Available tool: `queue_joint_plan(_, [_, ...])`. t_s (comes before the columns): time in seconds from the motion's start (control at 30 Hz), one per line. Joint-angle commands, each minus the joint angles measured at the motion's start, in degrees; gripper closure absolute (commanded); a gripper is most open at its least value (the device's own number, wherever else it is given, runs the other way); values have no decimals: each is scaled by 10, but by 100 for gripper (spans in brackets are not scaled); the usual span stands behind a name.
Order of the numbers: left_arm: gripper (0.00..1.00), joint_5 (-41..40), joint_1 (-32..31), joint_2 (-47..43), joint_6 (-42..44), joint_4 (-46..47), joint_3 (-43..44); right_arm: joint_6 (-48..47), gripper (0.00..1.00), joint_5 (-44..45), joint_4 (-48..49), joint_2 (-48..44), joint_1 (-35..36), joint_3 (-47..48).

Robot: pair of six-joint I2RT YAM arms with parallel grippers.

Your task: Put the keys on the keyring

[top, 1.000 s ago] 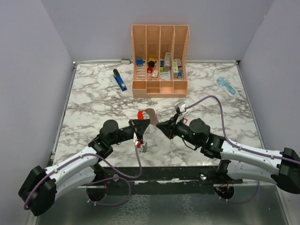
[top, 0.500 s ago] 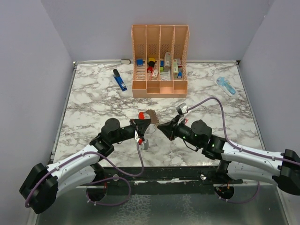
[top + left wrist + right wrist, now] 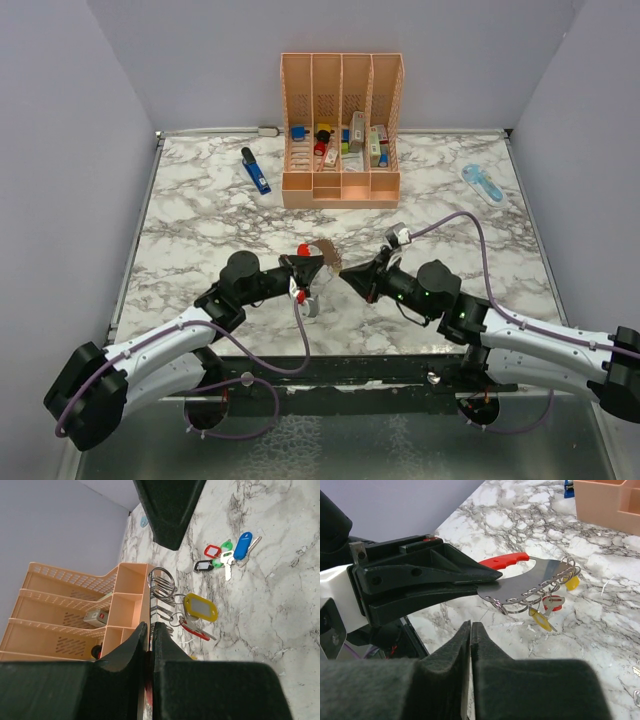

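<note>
My left gripper (image 3: 308,266) is shut on the keyring (image 3: 323,249), gripping this flat grey plate with a red end edge-on in the left wrist view (image 3: 149,625). In the right wrist view the keyring (image 3: 530,582) juts out from the left gripper (image 3: 490,577). Wire rings (image 3: 540,592) hang along its edge with a yellow-tagged key (image 3: 540,619) and a red key (image 3: 552,602). More keys (image 3: 227,555) with red, green, blue and black tags lie together on the table. My right gripper (image 3: 471,623) is nearly shut with nothing visible in it, just below the plate's edge and apart from it.
An orange desk organiser (image 3: 341,130) with small items stands at the back centre. A blue pen-like tool (image 3: 256,171) lies to its left. A pale blue gadget (image 3: 482,184) lies at the back right. Grey walls enclose the marble table (image 3: 200,220).
The right gripper has drawn back slightly to the right and towards the near edge, away from the keyring, and its jaws have stayed nearly shut. The left gripper has held the keyring nearly still.
</note>
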Motion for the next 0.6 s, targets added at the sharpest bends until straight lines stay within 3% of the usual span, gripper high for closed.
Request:
queue_joint_plan(0.0, [100,-1,-2,2,-36,41,23,16,83,19,-9,-12,3,-11])
queue_joint_plan(0.07, [100,-1,-2,0,-40,42,24,17,73,21,-11,-14,3,-16])
queue_joint_plan(0.13, [100,3,-2,-1,-43,42,25,18,70,18,-6,-13,3,-20])
queue_joint_plan(0.57, [100,15,-2,-3,-63,42,30,0,71,32,97,52,3,-28])
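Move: Just ahead of the right hand's shut, empty fingertips is the nearest ring of the keyring, about 3 cm forward, 3 cm left and 1 cm lower. The yellow-tagged key hangs some 5 cm forward, 2 cm left and 5 cm below that hand, the red-tagged key about 8 cm forward, 1 cm left and 4 cm down. From the left hand, which holds the plate, that ring lies roughly 2 cm back and 3 cm right, level. Sinking about 3 cm almost straight down, just short of the keyring's nearest ring, the right hand parts its shut fingers to roughly a third of their opening, and they stay parted and pointing forward-left with hardly any turn. No touch on ring or key can be seen. The left hand keeps its pinch on the plate nearly in place. ##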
